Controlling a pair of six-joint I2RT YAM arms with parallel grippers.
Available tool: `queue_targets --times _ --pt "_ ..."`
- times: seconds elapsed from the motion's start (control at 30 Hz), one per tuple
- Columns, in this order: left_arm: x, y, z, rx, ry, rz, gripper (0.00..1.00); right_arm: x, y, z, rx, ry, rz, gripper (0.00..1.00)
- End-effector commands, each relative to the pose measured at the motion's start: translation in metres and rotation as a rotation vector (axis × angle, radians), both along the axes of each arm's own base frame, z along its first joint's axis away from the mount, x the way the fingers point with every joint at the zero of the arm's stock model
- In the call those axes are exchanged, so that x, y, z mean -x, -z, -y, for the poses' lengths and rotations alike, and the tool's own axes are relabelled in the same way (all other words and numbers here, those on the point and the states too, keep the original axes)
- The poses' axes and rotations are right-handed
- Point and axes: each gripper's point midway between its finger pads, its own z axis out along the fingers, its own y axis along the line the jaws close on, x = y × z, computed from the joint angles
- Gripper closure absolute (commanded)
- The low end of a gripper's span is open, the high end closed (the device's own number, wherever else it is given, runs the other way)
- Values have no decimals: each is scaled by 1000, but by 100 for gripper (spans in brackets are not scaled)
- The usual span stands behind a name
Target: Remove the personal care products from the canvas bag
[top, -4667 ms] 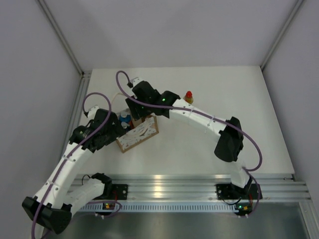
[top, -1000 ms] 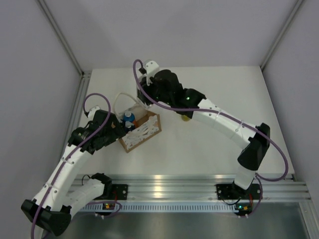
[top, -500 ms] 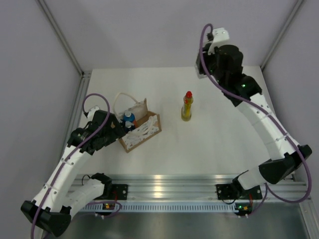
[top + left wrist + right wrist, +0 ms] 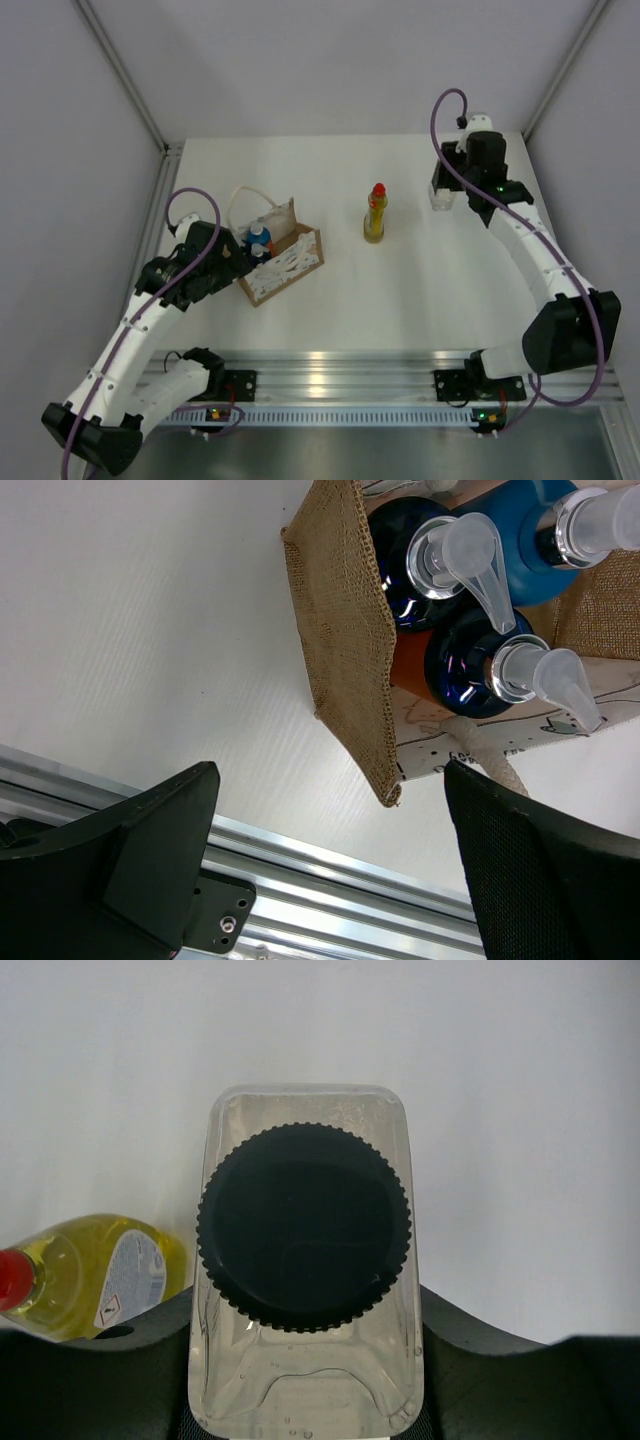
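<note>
The canvas bag stands at the left of the table, its burlap wall close in the left wrist view. Inside are two dark blue bottles with clear pumps and a blue bottle. My left gripper is open at the bag's left end, the bag's corner between its fingers. The yellow bottle with red cap stands mid-table, and shows in the right wrist view. My right gripper is shut on the whitish square bottle at the back right.
The bag's white rope handle loops out behind it. An aluminium rail runs along the near table edge. Grey walls close in the back and sides.
My right arm has swung from the bag across to the back right, carrying the whitish square bottle. The yellow bottle is now uncovered. The left arm has stayed put.
</note>
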Motion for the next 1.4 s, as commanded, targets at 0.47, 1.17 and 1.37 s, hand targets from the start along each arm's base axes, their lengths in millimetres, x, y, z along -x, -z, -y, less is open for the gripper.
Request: queue_targets --times 0.47,1.17,1.37 --pt "-3 -9 2 23 6 47 2 -45 -4 -39 -102 -226 299 100" --pt "-1 -8 3 30 4 45 2 -41 67 -48 14 -336 275 100" --pt "-1 -8 3 33 2 46 2 -34 79 -46 1 -326 264 88"
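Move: My right hand already holds the clear bottle with the dark cap upright. I am taking it to the free patch of table about 4 cm left, 1 cm forward and 25 cm below that hand. The yellow bottle stands level with that patch and 13 cm left of it; the canvas bag lies some 41 cm left and 9 cm back of my right hand. From my idle left hand the patch is about 47 cm to the right, 20 cm ahead and 17 cm down. I lower the clear bottle with my right hand, nearly 15 cm down towards the table beside the yellow bottle. Over the first half of the descent I also ease it about 4 cm left, closer to the yellow bottle, then go almost straight down, slowing near the bottom. The wrist swings some 20 degrees counter-clockwise while my fingers keep their grip. ##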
